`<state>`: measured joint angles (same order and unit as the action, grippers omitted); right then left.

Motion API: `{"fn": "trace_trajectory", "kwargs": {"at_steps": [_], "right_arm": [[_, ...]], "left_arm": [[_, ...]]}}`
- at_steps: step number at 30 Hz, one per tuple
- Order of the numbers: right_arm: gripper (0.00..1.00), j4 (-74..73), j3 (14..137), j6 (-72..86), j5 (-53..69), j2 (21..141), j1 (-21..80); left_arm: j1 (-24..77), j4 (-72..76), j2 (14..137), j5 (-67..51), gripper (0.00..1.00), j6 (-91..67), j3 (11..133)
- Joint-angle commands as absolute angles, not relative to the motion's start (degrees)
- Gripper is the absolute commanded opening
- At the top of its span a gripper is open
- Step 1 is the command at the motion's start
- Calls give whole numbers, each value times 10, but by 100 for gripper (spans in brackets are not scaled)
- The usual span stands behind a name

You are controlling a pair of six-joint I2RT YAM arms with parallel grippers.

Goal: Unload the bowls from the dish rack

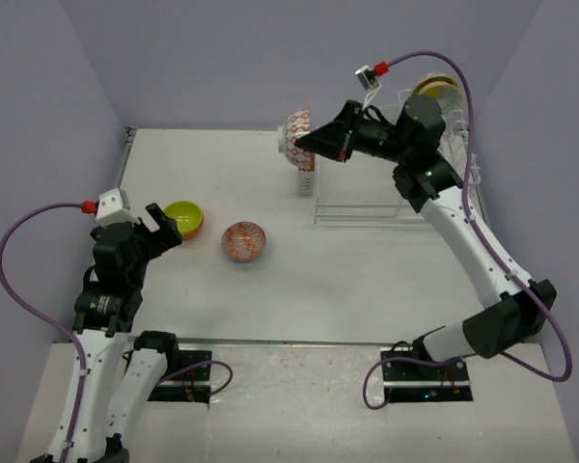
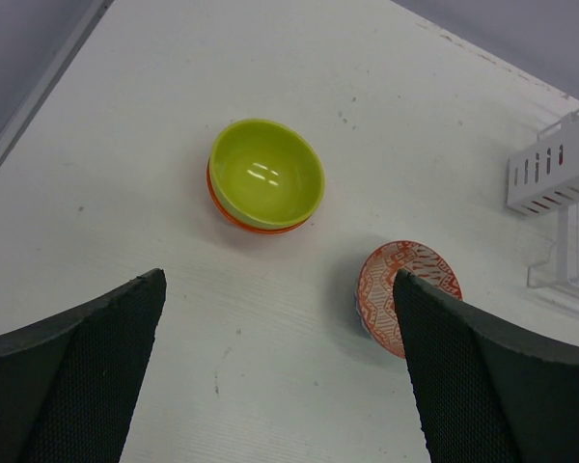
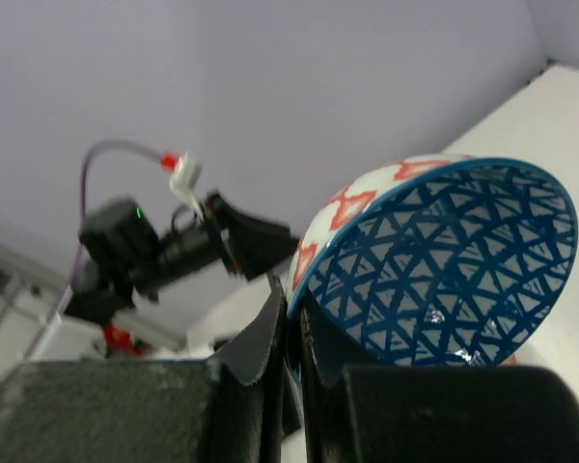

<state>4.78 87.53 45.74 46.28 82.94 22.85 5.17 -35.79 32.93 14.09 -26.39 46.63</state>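
Observation:
My right gripper (image 1: pixel 311 145) is shut on the rim of a blue patterned bowl (image 1: pixel 295 133), held tilted on its side in the air above the left end of the white dish rack (image 1: pixel 367 214). In the right wrist view the fingers (image 3: pixel 291 318) pinch the rim of that bowl (image 3: pixel 444 260). A lime-green bowl (image 1: pixel 184 217) rests on an orange one on the table at the left. An orange-red zigzag bowl (image 1: pixel 244 240) stands beside it. My left gripper (image 1: pixel 164 230) is open and empty, raised well above the table near the lime-green bowl (image 2: pixel 266 174).
The rack's small white cutlery basket (image 1: pixel 307 179) stands just below the held bowl and also shows as the basket (image 2: pixel 550 174) in the left wrist view. A yellowish bowl (image 1: pixel 436 92) sits in the rack's tall far section. Purple walls close in the table on three sides.

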Motion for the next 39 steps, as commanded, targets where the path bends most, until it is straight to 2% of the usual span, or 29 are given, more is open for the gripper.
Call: {"fn": "trace_trajectory", "kwargs": {"at_steps": [1, 5, 7, 12, 18, 19, 21, 25, 26, 39], "right_arm": [[0, -125, 935, 190, 496, 783, 289], [0, -232, 912, 49, 484, 731, 333], [0, -256, 874, -51, 468, 705, 366], [0, -307, 786, -183, 416, 634, 456], [0, -308, 738, -251, 210, 614, 564], [0, -299, 732, -261, 147, 620, 580], [0, -301, 733, -297, 100, 652, 610], [0, -349, 781, -333, 27, 737, 620], [0, -361, 813, -340, 29, 755, 620], [0, -404, 1026, -415, -66, 1068, 644]], "left_arm": [[44, -347, 326, 130, 100, -262, 483], [40, -331, 327, 99, 100, -251, 478], [36, -308, 331, 47, 100, -236, 469], [35, -288, 359, -25, 100, -213, 465], [35, -287, 371, -47, 100, -207, 470], [35, -288, 367, -42, 100, -207, 471], [35, -295, 356, -19, 100, -217, 478], [33, -330, 310, 182, 100, -283, 476], [30, -340, 303, 198, 100, -296, 480], [25, -366, 271, 235, 100, -308, 483]]}}
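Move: Some 43 cm below the right hand, which already holds the blue-lined bowl by its rim, the red patterned bowl stands on the table, about 16 cm to the left and 3 cm ahead. The green bowl, stacked in an orange one, is roughly 17 cm left of it and 6 cm farther out; the utensil basket lies about 22 cm ahead of the hand and 2 cm right. From the left hand the red patterned bowl is about 10 cm ahead, 15 cm right, 22 cm below. Swinging back some 19 cm while sinking, the right hand brings the blue-lined bowl down towards the red patterned one, then curves forward and left about 10 cm each, still descending, 25 cm in all. Its wrist swings from pointing left to slanting steeply down, fingers keeping the rim. The empty left hand sways 4 cm right, then back past its start, staying open. ##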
